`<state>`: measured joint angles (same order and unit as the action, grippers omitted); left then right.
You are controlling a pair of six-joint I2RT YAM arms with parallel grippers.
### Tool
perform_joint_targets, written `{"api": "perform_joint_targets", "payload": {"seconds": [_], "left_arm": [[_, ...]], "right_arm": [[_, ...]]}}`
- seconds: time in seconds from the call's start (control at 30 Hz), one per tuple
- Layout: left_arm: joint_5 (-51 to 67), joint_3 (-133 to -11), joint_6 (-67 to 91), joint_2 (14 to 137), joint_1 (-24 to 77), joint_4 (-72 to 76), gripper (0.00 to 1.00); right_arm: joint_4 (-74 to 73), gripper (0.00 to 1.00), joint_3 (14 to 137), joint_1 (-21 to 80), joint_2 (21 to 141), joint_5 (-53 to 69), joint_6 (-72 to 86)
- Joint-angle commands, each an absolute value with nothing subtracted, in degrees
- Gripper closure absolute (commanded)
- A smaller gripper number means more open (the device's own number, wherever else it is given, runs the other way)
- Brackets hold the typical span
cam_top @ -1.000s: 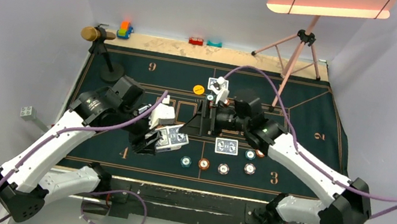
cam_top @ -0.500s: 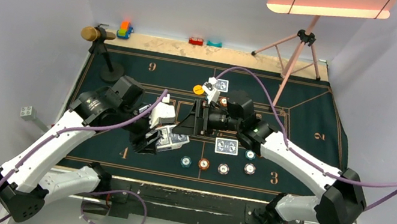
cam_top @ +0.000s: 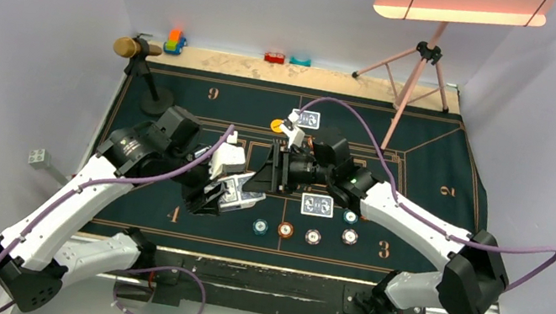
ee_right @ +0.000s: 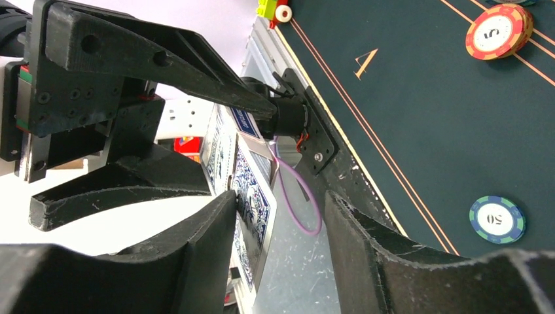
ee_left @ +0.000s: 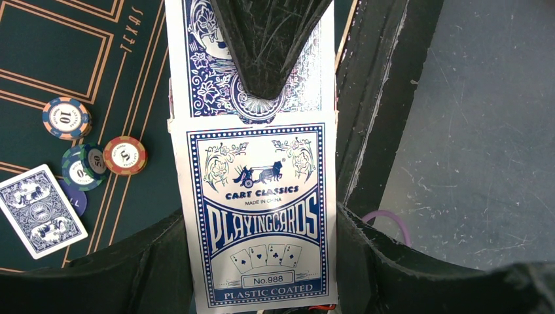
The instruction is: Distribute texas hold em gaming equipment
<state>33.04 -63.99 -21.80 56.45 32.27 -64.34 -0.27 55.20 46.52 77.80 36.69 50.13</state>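
Note:
My left gripper (cam_top: pixel 218 197) is shut on a blue-backed pack of playing cards (ee_left: pixel 258 222), held above the mat's near left. Cards (ee_left: pixel 203 72) stick out of the pack's far end. My right gripper (ee_right: pixel 280 203) reaches in from the right, still open. One of its fingers (ee_right: pixel 196 255) lies against the top card (ee_right: pixel 252 196), and a gap remains on the other side. A row of chips (cam_top: pixel 285 229) lies near the front. One face-down card (cam_top: pixel 317 204) rests mid-mat and another (cam_top: pixel 306 118) farther back beside a yellow disc (cam_top: pixel 277 124).
The dark green mat (cam_top: pixel 445 159) covers the table. A microphone stand (cam_top: pixel 148 84) is at the back left and a pink tripod (cam_top: pixel 418 61) at the back right. Small toys (cam_top: pixel 175 41) line the back edge. Chips (ee_left: pixel 125 155) lie right of the pack.
The right arm has swung left to the pack in my left gripper, and its jaws have narrowed around the top card. The left arm has kept still.

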Motion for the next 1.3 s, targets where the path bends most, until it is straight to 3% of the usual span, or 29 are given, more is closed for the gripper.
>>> {"api": "perform_joint_targets", "payload": {"seconds": [0.0, 0.53, 0.77, 1.03, 1.27], "left_arm": [[34.5, -65.2, -21.0, 55.4, 32.1, -62.7, 0.77], [34.7, -65.4, -21.0, 55.4, 32.0, -62.9, 0.77], [34.6, -65.3, -21.1, 55.3, 31.9, -63.0, 0.78], [34.7, -65.2, -21.1, 55.2, 31.9, -62.9, 0.78], [34.7, -64.6, -21.1, 54.8, 31.9, -63.0, 0.78]], "right_arm": [[-1.3, 0.47, 55.5, 45.9, 76.0, 37.3, 49.5], [-3.1, 0.54, 52.7, 42.3, 71.6, 36.8, 49.1], [-4.7, 0.68, 52.6, 40.2, 69.5, 36.7, 48.4], [-7.1, 0.77, 53.1, 37.4, 67.0, 36.7, 47.3], [-7.7, 0.99, 55.9, 35.2, 66.5, 37.0, 47.3]]}}
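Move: The top card of the deck in my left hand lies right at my right fingertips: its middle is about 2 cm to the left, 1 cm back and 1 cm above that hand point. About 16 cm below the right hand, the teal chip lies some 7 cm back and 2 cm right, the orange chip about 7 cm back and 9 cm right, and the dealt card roughly 2 cm ahead and 16 cm right. From my left hand, the top card is about 5 cm right and 2 cm ahead. With one finger already resting on the top card, I draw my right hand off to the right, about 6 cm, and some 3 cm forward, lifting a little on the way. I drag the card off the deck while the half-open fingers close nearly shut and pinch its outer end; the wrist turns about 10 degrees clockwise. My left hand stays still, keeping hold of the boxed deck. ##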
